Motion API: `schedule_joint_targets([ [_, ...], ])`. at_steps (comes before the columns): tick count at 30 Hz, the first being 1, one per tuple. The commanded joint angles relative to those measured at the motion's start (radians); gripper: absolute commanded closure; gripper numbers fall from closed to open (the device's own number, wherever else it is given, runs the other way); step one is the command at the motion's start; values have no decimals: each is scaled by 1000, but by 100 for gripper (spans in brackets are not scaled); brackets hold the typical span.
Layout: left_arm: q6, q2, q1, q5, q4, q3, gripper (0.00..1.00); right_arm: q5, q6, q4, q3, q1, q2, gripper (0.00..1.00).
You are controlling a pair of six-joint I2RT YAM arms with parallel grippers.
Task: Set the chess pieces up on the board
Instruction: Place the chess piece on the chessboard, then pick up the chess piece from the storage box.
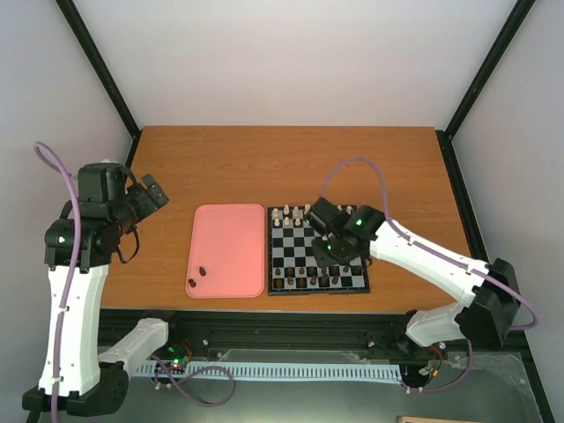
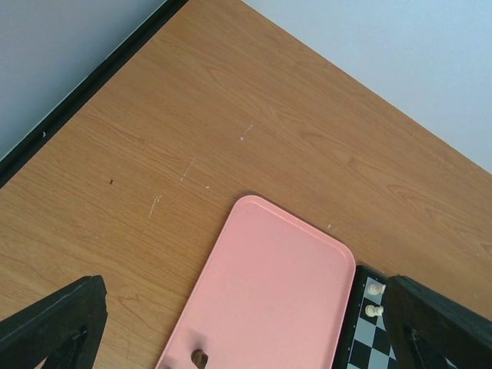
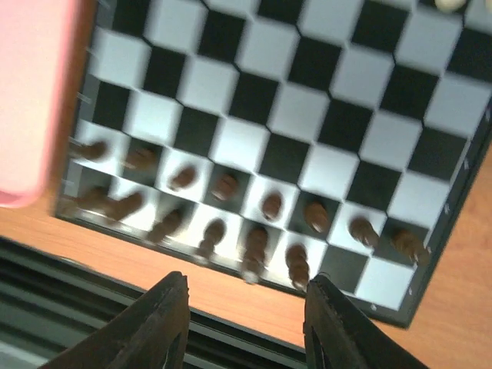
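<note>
The board (image 1: 284,249) lies at mid table, with dark brown chess pieces (image 1: 308,280) filling most of its two near rows. In the right wrist view these pieces (image 3: 270,206) stand blurred on the board (image 3: 307,100). My right gripper (image 1: 328,256) hovers over the board's near rows, open, with nothing between its fingers (image 3: 161,323); its gap (image 3: 246,280) frames the board's near edge. Two more dark pieces (image 1: 202,271) lie on the pink tray (image 1: 226,238). My left gripper (image 1: 154,189) is raised at the far left, open and empty (image 2: 244,296).
Cream-white pieces (image 1: 295,214) line the board's far rows; two of them (image 2: 375,289) show in the left wrist view beside the tray (image 2: 277,277). The two dark pieces sit at the tray's near end. A black frame rail (image 3: 115,292) runs along the table's near edge.
</note>
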Motion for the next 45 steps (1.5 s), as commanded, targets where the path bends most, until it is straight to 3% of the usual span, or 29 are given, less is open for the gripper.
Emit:
schedule_joint_targets([
  [1, 13, -11, 6, 0, 6, 25, 0, -23, -87, -2, 198, 18, 69, 58],
  [11, -2, 0, 5, 16, -30, 123, 0, -195, -252, 175, 630, 145, 573, 54],
  [17, 0, 7, 5, 23, -44, 147, 0, -241, -315, 156, 928, 221, 850, 54],
  [23, 1, 3, 5, 32, -55, 137, 0, -311, -347, 128, 1140, 254, 1017, 53],
  [45, 4, 0, 6, 44, -65, 104, 0, -347, -354, 89, 1284, 286, 1213, 58],
])
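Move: The next dark chess piece, standing in the tray's near left part, lies about 36 cm to the right hand's left, 2 cm ahead and 10 cm below. The other leftover piece stands 3 cm left of it and 3 cm nearer the base. The chessboard's middle is about 7 cm ahead of the right hand and 2 cm left. From the left hand the targeted piece lies some 7 cm right, 3 cm back and 31 cm down. The right hand swings up then 35 cm left, yawing counter-clockwise, and sinks towards the chess piece; left rises. ##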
